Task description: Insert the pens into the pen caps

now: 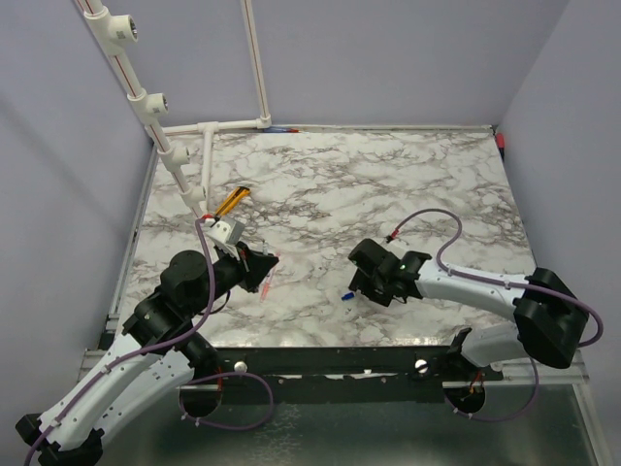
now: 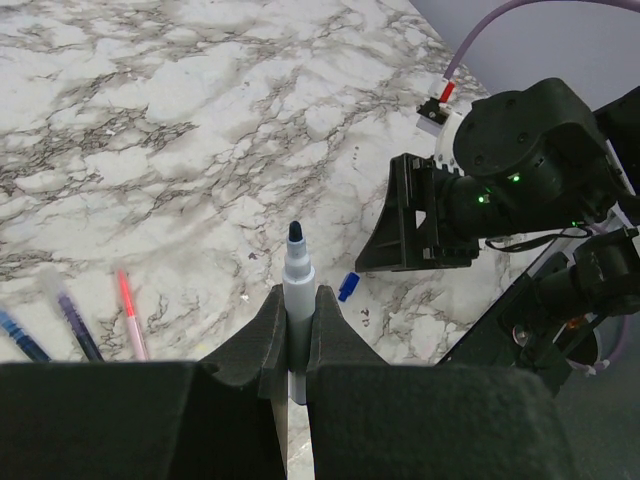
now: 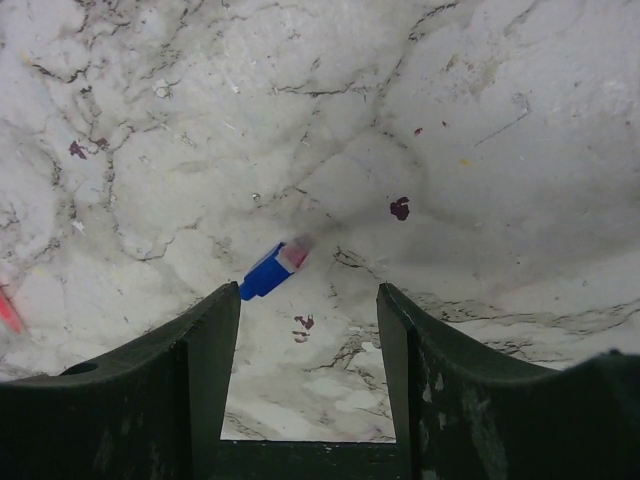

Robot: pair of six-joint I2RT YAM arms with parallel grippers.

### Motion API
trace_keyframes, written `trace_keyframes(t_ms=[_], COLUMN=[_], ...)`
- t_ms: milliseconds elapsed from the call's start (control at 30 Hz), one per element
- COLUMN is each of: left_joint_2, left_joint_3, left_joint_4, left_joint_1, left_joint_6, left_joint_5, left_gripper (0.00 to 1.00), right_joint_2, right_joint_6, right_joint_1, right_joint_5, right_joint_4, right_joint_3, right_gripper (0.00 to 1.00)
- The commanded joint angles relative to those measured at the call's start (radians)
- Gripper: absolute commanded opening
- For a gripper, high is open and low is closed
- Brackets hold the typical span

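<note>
My left gripper (image 2: 298, 296) is shut on a whitish pen (image 2: 297, 262) whose dark blue tip sticks out past the fingertips, pointing upward in the left wrist view. A small blue pen cap (image 3: 270, 270) lies on the marble just beyond the left fingertip of my right gripper (image 3: 310, 292), which hangs open and empty over the table. That cap (image 1: 345, 294) sits between the two grippers in the top view, the left gripper (image 1: 262, 260) to its left. A red-pink pen (image 2: 130, 320) and a dark blue pen (image 2: 75, 325) lie side by side on the table.
A yellow-and-black flat tool (image 1: 231, 201) lies at the back left beside a white pipe frame (image 1: 184, 175). A blue-ended stick (image 2: 20, 338) lies left of the dark blue pen. The table's front edge (image 1: 320, 342) runs close in front of the cap.
</note>
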Motion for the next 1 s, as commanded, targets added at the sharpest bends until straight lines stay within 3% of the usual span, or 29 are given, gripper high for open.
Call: trace_keyframes(t_ms=[0,633,767,967], left_joint_2=[-0.012,-0.004,-0.002,0.003], left_joint_3=[-0.01,-0.011,-0.012,-0.012], left_joint_4=[0.006,0.006,0.006,0.006], left_joint_1=[0.003,0.001,0.001,0.002], left_joint_6=[0.014,0.015,0.014,0.015], left_joint_5=[0.017,0.016,0.016,0.018], left_gripper=[0.0,0.0,0.0,0.0], right_joint_2=[0.061,0.237,0.255,0.267], right_joint_6=[0.101,0.182,0.17,0.134], right_joint_1=[0.021,0.023,0.023,0.023], right_joint_5=[-0.012,0.001,-0.002,0.004], right_joint_4=[-0.024,-0.015,-0.016,-0.024], right_joint_3=[0.047,0.124,0.124,0.129], right_gripper=[0.61,0.48,0.42,0.25])
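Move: The blue pen cap lies on the table just off the right hand's fingertips, about 3 cm to the left, 1 cm ahead and 3 cm below. From the cap, the pink pen lies some 15 cm to the left and 3 cm farther out, with the purple pen about 4 cm to the left of that one. From the left hand, which already holds the white pen, the cap is roughly 10 cm to the right, 2 cm ahead and 23 cm down. Left and down goes the right hand, about 3 cm each way, slowing as it gets down to the blue pen cap while the fingers tip slightly back under towards vertical. The fingers narrow from well open to about half that gap, most of it late, bringing their tips down around the cap's two sides. ##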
